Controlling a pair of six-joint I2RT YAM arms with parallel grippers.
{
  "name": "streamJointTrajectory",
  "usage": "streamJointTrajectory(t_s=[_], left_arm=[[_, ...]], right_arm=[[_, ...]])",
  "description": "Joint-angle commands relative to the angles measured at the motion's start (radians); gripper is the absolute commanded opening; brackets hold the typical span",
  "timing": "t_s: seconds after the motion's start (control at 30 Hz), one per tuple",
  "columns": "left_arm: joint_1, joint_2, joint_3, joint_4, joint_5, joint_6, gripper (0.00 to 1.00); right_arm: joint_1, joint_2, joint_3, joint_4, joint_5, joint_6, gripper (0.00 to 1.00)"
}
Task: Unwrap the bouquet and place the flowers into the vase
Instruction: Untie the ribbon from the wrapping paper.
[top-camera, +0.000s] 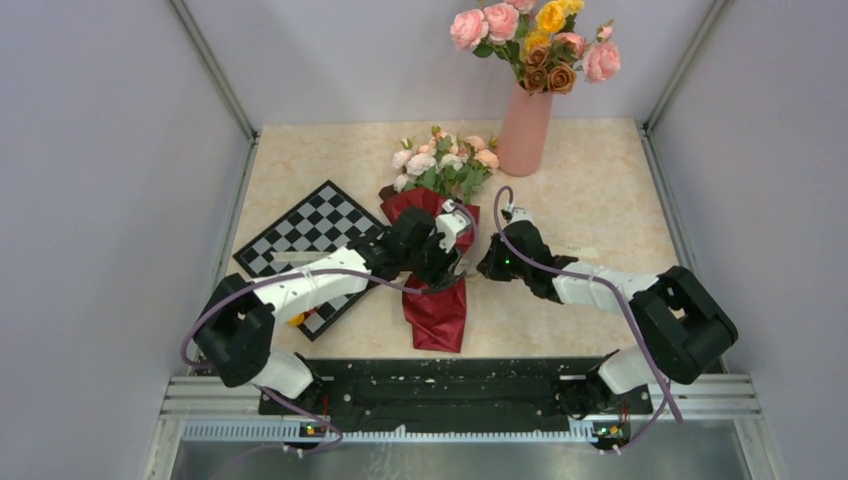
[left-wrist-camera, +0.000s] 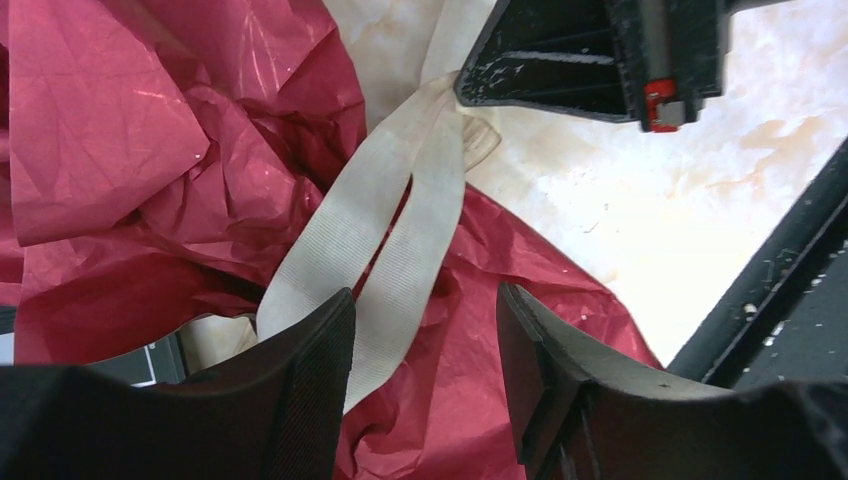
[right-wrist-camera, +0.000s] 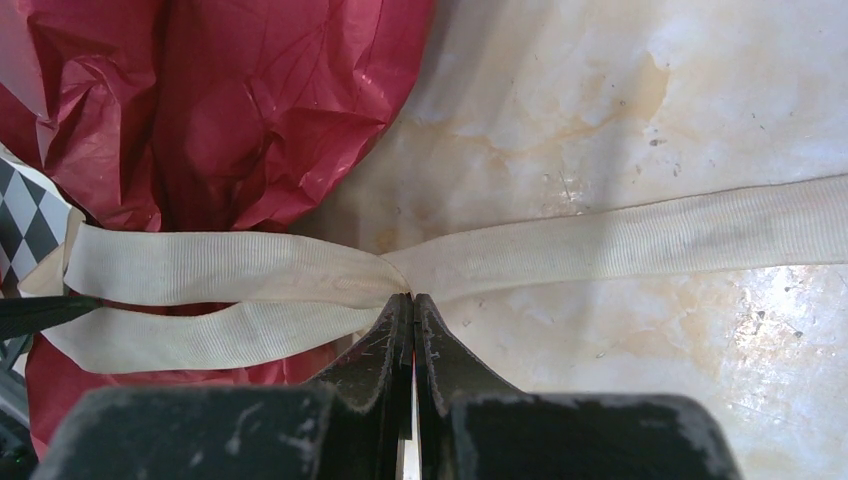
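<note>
The bouquet (top-camera: 440, 240) lies on the table with its flowers (top-camera: 445, 162) pointing to the far side, close to the salmon-pink vase (top-camera: 524, 135). Its dark red paper (top-camera: 437, 305) (left-wrist-camera: 120, 130) (right-wrist-camera: 250, 100) is crinkled and partly spread. A cream ribbon (left-wrist-camera: 400, 220) (right-wrist-camera: 200, 265) runs off the paper onto the table. My right gripper (top-camera: 487, 265) (right-wrist-camera: 412, 297) is shut on the ribbon, pinching it where the bands gather. My left gripper (top-camera: 455, 265) (left-wrist-camera: 425, 300) stands open over the paper, with a ribbon band beside its left finger (left-wrist-camera: 310, 380).
Larger pink, yellow and brown roses (top-camera: 530, 35) stand in the vase. A black-and-white chessboard (top-camera: 305, 230) lies left of the bouquet, under my left arm. Grey walls close in the table on three sides. The arms' black base rail (top-camera: 450, 385) runs along the near edge.
</note>
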Motion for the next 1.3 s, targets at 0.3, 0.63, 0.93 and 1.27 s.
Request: streamJointTrajectory(t_s=[0.3, 0.63, 0.93, 1.27], left_arm=[[-0.047, 0.074, 0.085, -0.031, -0.127, 0.069, 0.55], [-0.059, 0.083, 0.095, -0.048, -0.193, 0.05, 0.23], [-0.06, 0.042, 0.086, -0.029, -0.197, 0.023, 0.04], [-0.058, -0.005, 0.065, -0.001, -0.197, -0.056, 0.0]], right_arm=[[-0.008, 0.013, 0.027, 0.038, -0.003, -0.008, 0.0], [-0.008, 0.012, 0.027, 0.035, -0.003, -0.009, 0.0], [-0.008, 0.012, 0.027, 0.03, -0.002, -0.01, 0.0], [-0.008, -0.004, 0.025, 0.014, 0.017, -0.01, 0.0]])
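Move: The near strand of the ribbon loop hangs about 2 cm below the left hand and 1 cm ahead, already between its parted fingers. The loop's far strand runs some 3 cm ahead and 1 cm left, and the wrapping paper's middle is about 3 cm ahead, 3 cm left and 5 cm below. The flower heads lie roughly 25 cm straight ahead. From the right hand, which already pinches the ribbon, the near strand is about 7 cm left, 2 cm back and 2 cm higher. Sinking about 2 cm and easing 1 cm forward, the left hand rolls some 10 degrees, its left side rising, and shuts its half-open fingers on the near ribbon strand, leaving the far one outside. It then starts back up, about 1 cm, with the strand pinched. The right hand stays put and keeps its closed grip on the ribbon. ##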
